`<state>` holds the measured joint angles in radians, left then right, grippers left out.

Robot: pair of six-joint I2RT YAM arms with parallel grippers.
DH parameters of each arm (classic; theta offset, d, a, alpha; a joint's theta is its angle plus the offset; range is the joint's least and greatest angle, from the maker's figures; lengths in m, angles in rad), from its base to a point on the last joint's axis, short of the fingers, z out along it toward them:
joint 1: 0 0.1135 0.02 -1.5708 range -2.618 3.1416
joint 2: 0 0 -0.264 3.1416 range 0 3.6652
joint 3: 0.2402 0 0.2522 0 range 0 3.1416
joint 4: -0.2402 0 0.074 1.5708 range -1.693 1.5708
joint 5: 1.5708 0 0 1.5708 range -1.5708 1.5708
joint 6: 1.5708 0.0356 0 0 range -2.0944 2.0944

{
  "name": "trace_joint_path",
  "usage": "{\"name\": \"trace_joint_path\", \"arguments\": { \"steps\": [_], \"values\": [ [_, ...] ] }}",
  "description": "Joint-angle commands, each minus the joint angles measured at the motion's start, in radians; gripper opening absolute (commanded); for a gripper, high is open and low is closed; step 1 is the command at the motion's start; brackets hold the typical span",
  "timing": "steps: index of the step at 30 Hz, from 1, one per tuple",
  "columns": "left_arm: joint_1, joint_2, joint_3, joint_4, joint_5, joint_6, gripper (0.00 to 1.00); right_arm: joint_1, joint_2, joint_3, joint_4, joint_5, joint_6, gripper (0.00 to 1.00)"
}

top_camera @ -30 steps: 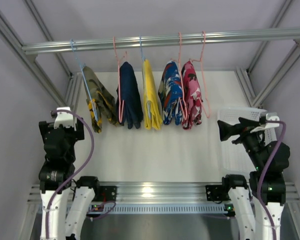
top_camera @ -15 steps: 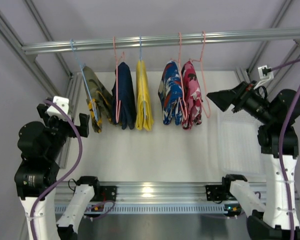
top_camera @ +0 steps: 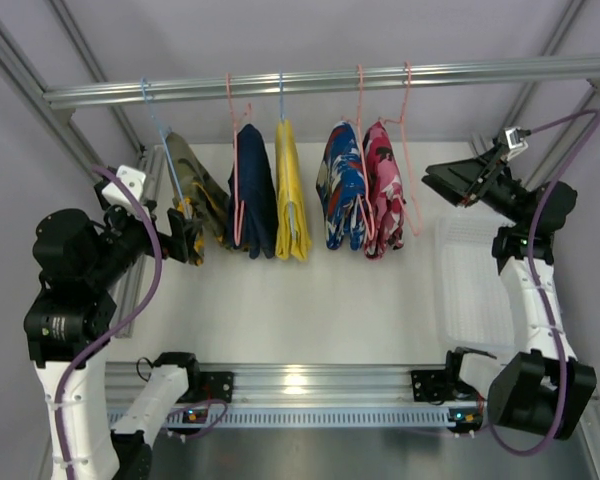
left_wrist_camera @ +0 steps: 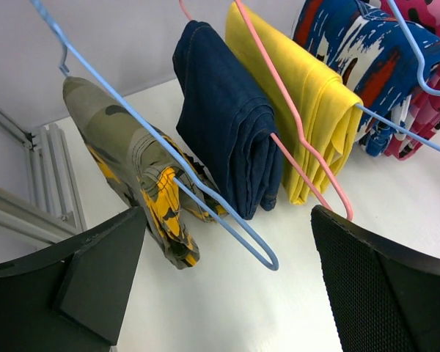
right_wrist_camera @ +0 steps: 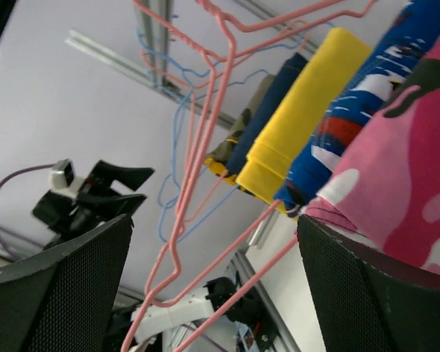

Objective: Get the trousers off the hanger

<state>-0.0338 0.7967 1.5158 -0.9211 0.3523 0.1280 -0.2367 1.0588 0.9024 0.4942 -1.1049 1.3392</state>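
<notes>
Three pairs of trousers hang folded on pink hangers from the rail: a navy pair, a blue printed pair [top_camera: 341, 188] and a red-pink printed pair [top_camera: 382, 190]. My right gripper [top_camera: 438, 181] is raised just right of the red-pink pair [right_wrist_camera: 407, 165], beside its pink hanger [top_camera: 411, 190]. It is open, and the pink hanger wires [right_wrist_camera: 227, 282] are just beyond its fingertips. The blue pair [right_wrist_camera: 350, 125] hangs just beyond. My left gripper [top_camera: 187, 236] is open and empty at the left end of the row, below a camouflage pair [left_wrist_camera: 136, 172] on a blue hanger [left_wrist_camera: 213, 220].
Navy [top_camera: 252, 205] and yellow [top_camera: 291, 205] trousers hang between the camouflage pair and the blue printed pair. A white basket [top_camera: 480, 290] lies on the table at the right. The metal rail [top_camera: 330, 80] spans the top, with frame posts at both sides.
Both arms have risen from low poses toward the hanging row. The right gripper moved up and left to the pink hanger; the left gripper moved up to the camouflage pair.
</notes>
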Motion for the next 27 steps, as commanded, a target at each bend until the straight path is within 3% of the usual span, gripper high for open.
{"name": "trace_joint_path", "arguments": {
  "steps": [1, 4, 6, 17, 27],
  "values": [
    [0.005, 0.021, 0.018, 0.028, 0.037, -0.019, 0.99, 0.031, 0.062, -0.025, 0.636, -0.052, 0.352, 0.92],
    [0.005, 0.030, 0.020, 0.033, 0.042, -0.030, 0.99, 0.083, 0.102, -0.019, 0.711, -0.036, 0.411, 0.91],
    [0.005, 0.033, 0.020, 0.039, 0.047, -0.036, 0.99, 0.108, 0.112, -0.004, 0.673, -0.036, 0.362, 0.91],
    [0.005, 0.052, 0.018, 0.053, 0.053, -0.042, 0.99, 0.211, 0.168, -0.010, 0.592, 0.010, 0.273, 0.72],
    [0.005, 0.073, 0.043, 0.054, 0.060, -0.039, 0.99, 0.229, 0.309, 0.069, 0.823, 0.046, 0.452, 0.62]
  ]
}}
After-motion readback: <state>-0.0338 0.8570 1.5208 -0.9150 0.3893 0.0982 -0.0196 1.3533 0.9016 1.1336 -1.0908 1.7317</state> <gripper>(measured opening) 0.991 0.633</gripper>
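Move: From the right hand, the near side of the pink hanger carrying the pink camouflage trousers lies about 6 cm left and 2 cm ahead, nearly level; those trousers hang 9 cm left, 8 cm ahead and somewhat lower, the blue patterned ones 7 cm further left of them. From the left hand, the blue hanger's near end is some 3 cm ahead and 2 cm right, just below, with the green camouflage trousers about 12 cm ahead, 1 cm left and lower. Leftward, the right hand sweeps about 6 cm to the near side of the pink hanger, first rising and drawing back slightly, then sinking and pushing some 3 cm forward. It turns roughly 15 degrees counter-clockwise while its fingers close part-way, the wires showing between them; contact is unclear. The left hand creeps forward towards the blue hanger, fingers wide open. ##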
